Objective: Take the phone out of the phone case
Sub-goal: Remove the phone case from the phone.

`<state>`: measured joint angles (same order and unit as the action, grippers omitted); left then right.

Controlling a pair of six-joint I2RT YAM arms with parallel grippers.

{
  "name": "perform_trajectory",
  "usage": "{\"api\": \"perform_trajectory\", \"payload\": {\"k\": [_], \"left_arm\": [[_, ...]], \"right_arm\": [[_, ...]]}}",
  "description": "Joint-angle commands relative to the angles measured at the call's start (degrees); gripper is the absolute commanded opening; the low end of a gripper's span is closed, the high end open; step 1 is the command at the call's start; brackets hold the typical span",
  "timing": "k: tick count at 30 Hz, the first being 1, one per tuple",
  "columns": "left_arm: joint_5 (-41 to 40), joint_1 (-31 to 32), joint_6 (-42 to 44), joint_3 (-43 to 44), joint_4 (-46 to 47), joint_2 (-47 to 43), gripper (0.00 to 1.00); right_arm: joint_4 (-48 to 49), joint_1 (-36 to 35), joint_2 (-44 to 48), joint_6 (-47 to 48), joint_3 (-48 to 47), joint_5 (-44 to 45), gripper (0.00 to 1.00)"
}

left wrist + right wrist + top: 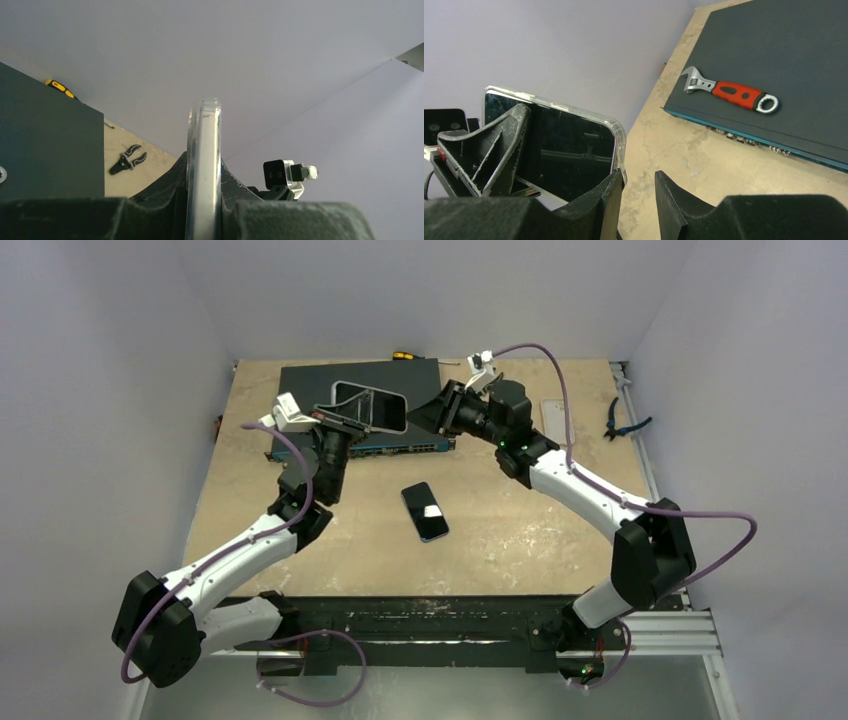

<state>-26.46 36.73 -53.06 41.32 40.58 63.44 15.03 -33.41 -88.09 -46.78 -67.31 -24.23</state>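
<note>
My left gripper (352, 420) is shut on a clear phone case (370, 406) and holds it up on edge above the dark box. In the left wrist view the case (204, 140) stands edge-on between the closed pads (204, 212). A dark glossy phone (564, 145) fills the case (617, 134) in the right wrist view. My right gripper (639, 200) is open a little beside it. Its left fingertip (611, 187) touches the case's corner, and nothing lies between the fingers. From above, the right gripper (436, 412) sits just right of the case.
A dark flat box (320, 375) lies at the back, with a red-handled wrench (734, 93) on it. Another dark phone (425, 510) lies flat mid-table. A yellow screwdriver (403, 356) and blue-handled pliers (622, 423) lie near the far and right edges.
</note>
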Motion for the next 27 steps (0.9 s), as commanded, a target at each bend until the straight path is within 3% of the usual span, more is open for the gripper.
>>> {"api": "perform_trajectory", "payload": {"k": [1, 9, 16, 20, 23, 27], "left_arm": [[19.2, 4.3, -18.2, 4.0, 24.2, -0.2, 0.00], [19.3, 4.3, -20.0, 1.8, 25.3, 1.2, 0.00], [20.5, 3.4, -22.7, -0.2, 25.8, 2.6, 0.00], [22.0, 2.3, -24.6, -0.8, 27.0, 3.8, 0.00], [22.8, 2.2, -25.0, -0.7, 28.2, 4.7, 0.00], [24.7, 2.2, -23.5, 1.1, 27.0, 4.6, 0.00]], "right_arm": [[5.3, -8.5, -3.7, -7.3, 4.3, -23.8, 0.38], [20.2, -9.4, -3.1, -16.5, 6.2, -30.2, 0.38], [26.2, -9.4, -1.6, -20.6, 8.0, -33.5, 0.39], [24.5, -9.4, -0.3, -20.1, 8.7, -33.7, 0.39], [20.5, -9.4, 0.7, -18.2, 8.7, -33.2, 0.38], [-7.5, -9.2, 1.8, -0.6, 2.2, -22.8, 0.35]]}}
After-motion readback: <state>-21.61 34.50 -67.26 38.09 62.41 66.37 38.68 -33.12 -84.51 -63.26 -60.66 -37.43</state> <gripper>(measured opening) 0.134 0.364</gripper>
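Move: The right hand is at the near right corner of the cased phone, which lies roughly 1 cm to its left and 1 cm back; the phone's middle is some 8 cm left and 2 cm ahead. The left hand grips the phone, its middle about 2 cm to that hand's right, the corner 8 cm right and 3 cm back. From the right hand, the spare phone is nearly underneath, about 3 cm right and 2 cm back; the wrench lies some 20 cm ahead and 18 cm left, both 25 cm or so below. With a fingertip still against the case's near right corner, the right hand works upward about 7 cm, then draws back some 6 cm towards its base, fingers tilting up about 20 degrees and turning counter-clockwise, jaws unchanged. The left hand keeps its grip on the phone and rises about 5 cm, easing back slightly, rolling its right side up about 20 degrees and tipping its fingers up. ##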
